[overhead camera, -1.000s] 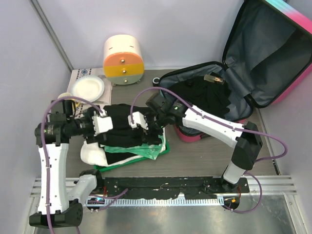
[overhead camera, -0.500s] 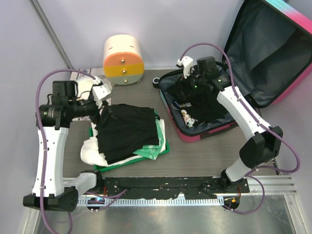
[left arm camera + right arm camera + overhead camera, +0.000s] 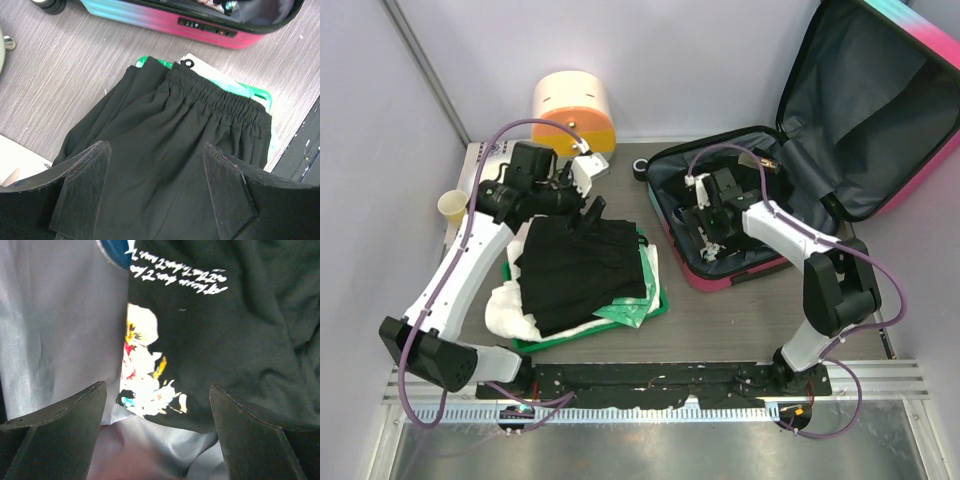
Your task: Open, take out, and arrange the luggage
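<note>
The luggage [image 3: 880, 150] stands open at the right, its pink-and-turquoise lid leaning back and showing grey lining. My right gripper [image 3: 705, 232] is down inside its lower half, open, just above a black printed T-shirt [image 3: 225, 330] and the grey lining [image 3: 60, 315]; nothing is between its fingers [image 3: 75, 425]. Black shorts [image 3: 582, 270] lie spread on top of the pile on the green tray [image 3: 657, 305]. My left gripper [image 3: 590, 215] hovers open over the back edge of the shorts [image 3: 165, 125], its fingers [image 3: 227, 190] apart and empty. The luggage shell [image 3: 150, 15] shows beyond the shorts.
A round cream-and-orange drawer box [image 3: 572, 110] stands at the back behind the left arm. A yellow mug [image 3: 451, 206] sits at the left and a black wheel at the corner of the luggage. White cloth [image 3: 510, 310] sticks out from under the shorts.
The left arm has swung from the left side round to above the shorts. The right gripper has dropped lower into the luggage, onto the printed T-shirt, and opened wider.
</note>
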Available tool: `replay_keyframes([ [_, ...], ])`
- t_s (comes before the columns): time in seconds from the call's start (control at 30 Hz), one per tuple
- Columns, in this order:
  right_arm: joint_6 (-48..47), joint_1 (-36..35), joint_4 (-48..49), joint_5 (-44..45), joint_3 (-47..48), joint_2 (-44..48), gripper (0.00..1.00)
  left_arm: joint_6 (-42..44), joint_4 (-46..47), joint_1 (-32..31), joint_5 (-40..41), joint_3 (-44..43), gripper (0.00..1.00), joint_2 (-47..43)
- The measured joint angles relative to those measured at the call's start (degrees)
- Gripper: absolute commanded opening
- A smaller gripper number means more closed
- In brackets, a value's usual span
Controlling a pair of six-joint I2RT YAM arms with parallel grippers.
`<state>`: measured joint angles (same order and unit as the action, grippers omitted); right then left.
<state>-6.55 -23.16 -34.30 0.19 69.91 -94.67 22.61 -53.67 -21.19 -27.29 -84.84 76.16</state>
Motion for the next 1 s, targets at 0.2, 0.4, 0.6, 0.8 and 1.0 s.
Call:
replay_keyframes([
  [0.2, 3.54, -5.14, 3.13, 7.43, -2.6, -2.03, 0.9, -2.69, 3.85, -2.56, 0.28, -0.02, 0.79, 3.15],
  [0.4, 3.89, -5.2, 5.11, 12.26, -2.62, -5.62, 0.37, -3.21, 5.11, -4.81, 0.26, -0.35, 0.78, 6.56],
  [0.6, 0.35, -2.56, 1.7, 8.02, -0.07, -5.9, 0.01, -3.15, 6.93, -5.81, 0.13, -0.59, 0.78, 8.2],
  [0.8, -8.07, 4.28, -3.8, -1.9, 5.46, -1.14, 0.01, -1.33, 10.8, -5.88, -0.04, -4.13, 0.79, 11.91],
  [1.0, -17.14, 10.45, -8.04, -8.35, 10.27, 6.29, 0.01, -0.33, 20.44, -6.43, -1.95, -9.64, 0.79, 19.76],
])
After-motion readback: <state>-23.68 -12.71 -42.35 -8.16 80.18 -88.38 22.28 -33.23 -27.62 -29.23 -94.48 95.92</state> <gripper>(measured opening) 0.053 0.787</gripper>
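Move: The printed corner of the black shirt lies some 4 cm straight below the open right hand. From that hand, the blue jar is about 6 cm ahead, 5 cm left and 5 cm down, the clear bottle roughly 18 cm ahead, 10 cm right and 3 cm down. From the left hand the printed corner is some 27 cm right, 6 cm ahead and 21 cm lower. Right hand sinks 4 cm, pinches the shirt's printed corner, lifts it 12 cm rightward; open left hand nears the suitcase. ##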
